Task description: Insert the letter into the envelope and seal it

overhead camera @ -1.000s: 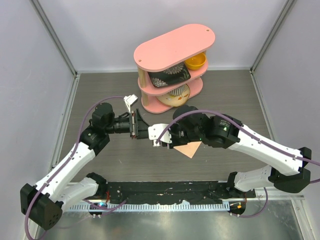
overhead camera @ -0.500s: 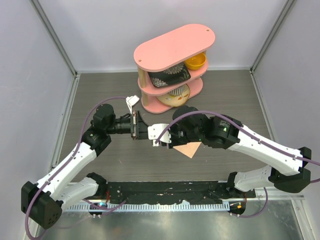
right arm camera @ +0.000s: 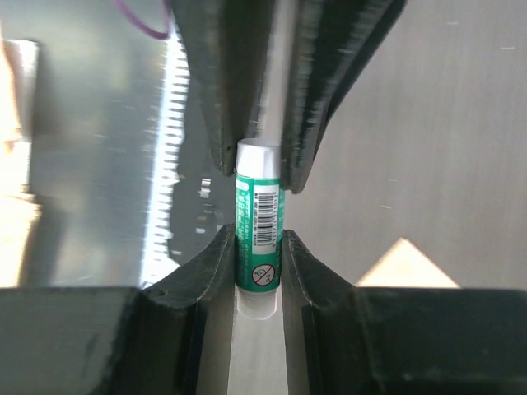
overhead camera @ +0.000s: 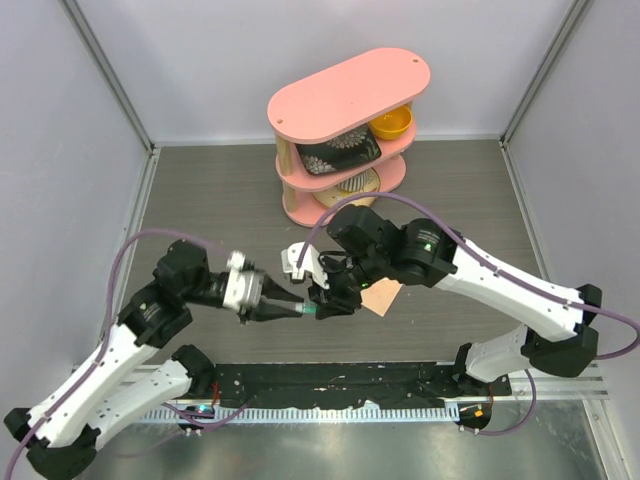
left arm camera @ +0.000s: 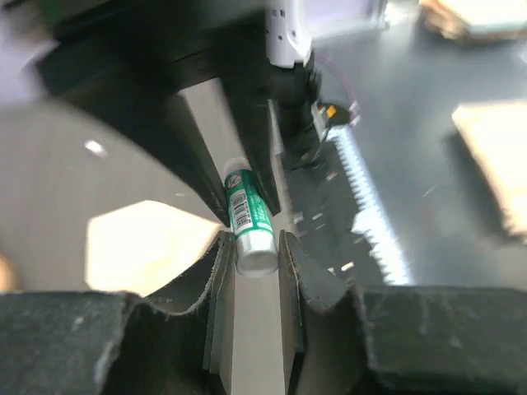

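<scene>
A green glue stick (overhead camera: 311, 312) with a white cap hangs level above the table, held from both ends. My left gripper (overhead camera: 297, 310) is shut on its white cap end (left arm camera: 257, 257). My right gripper (overhead camera: 323, 304) is shut on the green body (right arm camera: 258, 226). The two pairs of fingers face each other, tip to tip. The peach envelope (overhead camera: 385, 297) lies flat on the table under my right arm, partly covered by it. A pale paper corner (right arm camera: 408, 267) shows beside the stick in the right wrist view. The letter does not show apart from the envelope.
A pink three-tier shelf (overhead camera: 350, 90) with bowls and a dark plate stands at the back centre. A toothed metal rail (overhead camera: 330, 410) runs along the near table edge. Grey walls close the left, right and back sides.
My left arm has swung toward the near edge, and its jaws have narrowed onto the stick's cap. My right gripper has moved near and left, still holding the glue stick.
</scene>
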Robot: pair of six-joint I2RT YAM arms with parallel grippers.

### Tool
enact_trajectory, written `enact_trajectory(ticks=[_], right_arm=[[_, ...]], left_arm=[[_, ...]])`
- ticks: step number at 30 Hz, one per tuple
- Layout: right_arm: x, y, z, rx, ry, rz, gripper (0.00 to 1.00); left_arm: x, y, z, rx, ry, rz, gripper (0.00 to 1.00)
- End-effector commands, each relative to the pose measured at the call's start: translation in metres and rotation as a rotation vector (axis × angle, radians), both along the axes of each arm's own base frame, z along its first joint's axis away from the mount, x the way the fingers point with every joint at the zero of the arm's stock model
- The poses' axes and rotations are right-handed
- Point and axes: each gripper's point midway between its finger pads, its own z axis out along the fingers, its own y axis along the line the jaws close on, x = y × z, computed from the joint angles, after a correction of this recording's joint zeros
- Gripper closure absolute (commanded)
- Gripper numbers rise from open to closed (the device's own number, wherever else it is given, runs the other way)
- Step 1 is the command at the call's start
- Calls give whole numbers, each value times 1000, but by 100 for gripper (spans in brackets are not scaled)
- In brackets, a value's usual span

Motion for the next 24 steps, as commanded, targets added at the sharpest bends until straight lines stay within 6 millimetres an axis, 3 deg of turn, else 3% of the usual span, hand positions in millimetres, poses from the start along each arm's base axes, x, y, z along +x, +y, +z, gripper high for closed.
enact_trajectory(ticks=[1, 3, 4, 5, 6, 7, 8, 9, 12, 13, 14, 16, 17, 18, 19, 20, 21, 23, 24], right_arm=[[-55, 14, 0, -20, 343, 140, 99], [-60, 14, 1, -25, 402, 132, 99], [-65, 14, 0, -26, 439, 145, 99], [-68, 13, 0, -29, 463, 146, 99], [-66, 13, -2, -31, 490, 125, 99], [-68, 12, 0, -26, 511, 127, 99], [-68, 12, 0, -24, 522, 124, 99], [-64, 12, 0, -24, 538, 103, 99], [-59, 10, 1, -24, 522, 95, 99], [-53, 8, 1, -20, 507, 80, 99], [-48, 7, 1, -19, 482, 66, 99], [-38, 2, 4, -15, 415, 55, 99], [-28, -1, 3, -20, 352, 20, 99], [-21, -3, 9, -9, 306, 1, 99], [-15, -4, 12, 2, 256, -6, 99], [-9, -9, 19, 18, 202, -34, 99], [5, -11, 20, 27, 132, -83, 99], [17, -17, 26, 51, 47, -122, 99], [30, -22, 29, 62, -21, -176, 99]], left_arm=[[13, 11, 19, -53, -1062, -87, 100], [24, 13, 6, -19, -1296, -86, 100], [25, 16, 8, -22, -1413, -74, 100], [31, 15, 19, -42, -1639, -60, 100], [40, 13, 2, -11, -1706, -53, 100], [42, 13, 6, -18, -1809, -32, 100], [43, 12, 24, -57, -1967, 26, 100], [45, 10, 17, -59, -1998, 27, 100], [42, 11, 26, -79, -2030, 40, 99], [41, 13, 28, -82, -2016, 48, 90], [41, 15, 20, -61, -1947, 30, 62], [35, 29, 31, -31, -1760, 69, 46], [34, 35, 10, 47, -1594, 24, 41], [33, 41, 27, 67, -1399, 71, 36], [41, 48, 23, 137, -1265, 121, 32], [38, 56, 29, 177, -1138, 144, 31], [42, 53, 16, 231, -973, 146, 32], [31, 55, 3, 269, -643, 184, 34], [30, 53, 5, 253, -540, 216, 34]])
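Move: Both hands hold the green glue stick, lying crosswise about 28 cm above the table. The left fingers pinch its white end, with the stick's middle some 4 cm to the right and level. The right fingers grip the body, its middle within about 1 cm to that hand's left. The envelope lies down on the table about 10 cm farther out, roughly 12 cm right of the left hand and 9 cm right of the right hand. The left hand keeps its pinch on the glue stick's white end and rolls about its own fingers, some 90 degrees clockwise looking along them to the right, while the right hand holds the body and turns about 20 degrees the other way, both sinking 3 to 4 cm. Then the left fingers open wide and that hand comes free, rising about 10 cm from its lowest point while drawing left and forward away from the stick, as the right hand keeps its grip and rises a couple of centimetres again. ##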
